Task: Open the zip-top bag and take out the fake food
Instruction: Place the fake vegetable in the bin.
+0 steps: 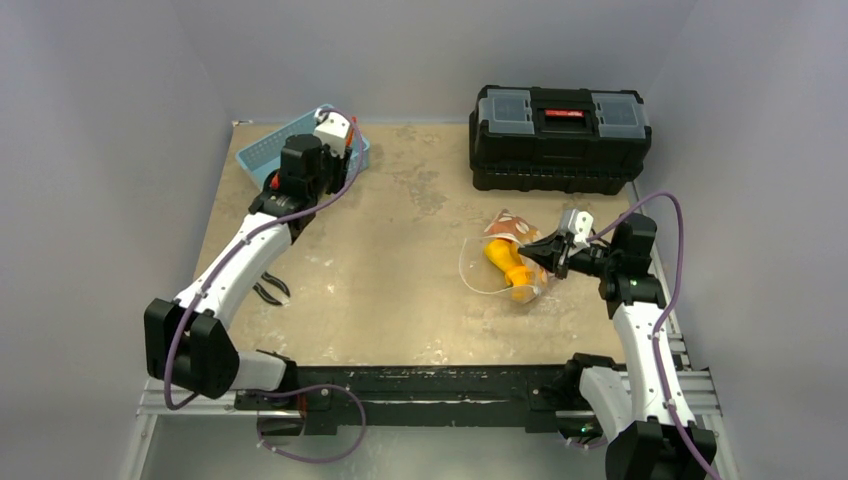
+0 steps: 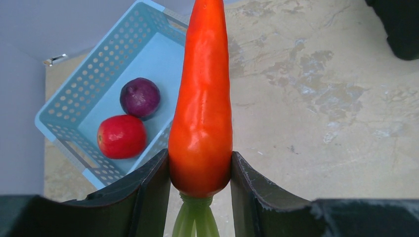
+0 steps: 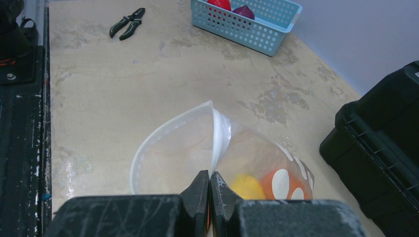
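An orange-red plastic carrot (image 2: 201,113) with a green stem is clamped between the fingers of my left gripper (image 2: 200,173), which hangs over the near right edge of the light-blue basket (image 2: 79,94). Inside the basket lie a red fruit (image 2: 121,136) and a purple one (image 2: 140,97). On the right, the zip-top bag (image 3: 197,143) lies with its mouth open, and my right gripper (image 3: 209,183) is shut on its white zip strip. Yellow (image 3: 247,186) and orange (image 3: 269,183) fake food shows through the dotted plastic. From above, the bag (image 1: 512,262) lies at the right gripper (image 1: 553,254).
A black toolbox (image 1: 558,136) stands at the back right, close behind the bag. Black pliers (image 3: 127,22) lie on the table near the left arm. The basket (image 1: 300,145) sits at the back left corner.
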Robot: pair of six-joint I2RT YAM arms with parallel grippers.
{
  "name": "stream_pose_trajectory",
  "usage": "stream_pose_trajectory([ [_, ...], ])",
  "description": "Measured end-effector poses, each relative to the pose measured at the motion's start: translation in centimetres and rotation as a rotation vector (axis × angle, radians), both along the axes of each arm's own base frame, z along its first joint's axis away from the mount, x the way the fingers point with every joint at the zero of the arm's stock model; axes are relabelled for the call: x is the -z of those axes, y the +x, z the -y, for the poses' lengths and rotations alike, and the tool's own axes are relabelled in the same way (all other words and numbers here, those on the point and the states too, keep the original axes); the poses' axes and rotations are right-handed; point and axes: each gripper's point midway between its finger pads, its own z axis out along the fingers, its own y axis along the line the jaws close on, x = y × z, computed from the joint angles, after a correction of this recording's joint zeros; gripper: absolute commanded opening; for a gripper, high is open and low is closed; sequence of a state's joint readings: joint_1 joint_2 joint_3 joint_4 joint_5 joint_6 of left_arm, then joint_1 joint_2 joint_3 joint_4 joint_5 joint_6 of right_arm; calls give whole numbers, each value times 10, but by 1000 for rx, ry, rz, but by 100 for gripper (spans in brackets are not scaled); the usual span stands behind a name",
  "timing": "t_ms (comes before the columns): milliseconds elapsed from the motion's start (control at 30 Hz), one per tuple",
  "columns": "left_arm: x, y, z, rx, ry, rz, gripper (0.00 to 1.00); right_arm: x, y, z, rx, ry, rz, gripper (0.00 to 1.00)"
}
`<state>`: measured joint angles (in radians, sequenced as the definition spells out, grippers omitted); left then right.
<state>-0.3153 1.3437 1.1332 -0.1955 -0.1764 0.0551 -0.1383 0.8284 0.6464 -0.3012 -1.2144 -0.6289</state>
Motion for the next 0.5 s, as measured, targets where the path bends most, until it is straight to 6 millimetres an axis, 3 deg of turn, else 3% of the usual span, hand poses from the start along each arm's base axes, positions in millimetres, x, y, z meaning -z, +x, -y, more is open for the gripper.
stream_pose_trajectory([
  [500, 19, 45, -29, 32, 270, -34, 0, 0, 0, 0, 0, 0, 0, 0],
])
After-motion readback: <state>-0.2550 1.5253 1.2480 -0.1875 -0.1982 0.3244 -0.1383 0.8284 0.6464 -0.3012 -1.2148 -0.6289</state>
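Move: The bin's middle lies roughly 11 cm ahead of the left hand, 11 cm to its left and 19 cm below. In the bin, the purple onion sits about 12 cm ahead and 10 cm left of that hand, the red tomato about 7 cm ahead and 14 cm left, both at about the bin's depth. From the right hand the bin is some 28 cm ahead, 50 cm left and 17 cm lower. Forward and to its left, sinking slightly, the left hand carries the carrot about 5 cm towards the bin, steadily and without stopping. On the way the wrist rolls some 15 degrees, left side rising, while the fingers keep their pinch on the carrot's thick end just above the green stem. ##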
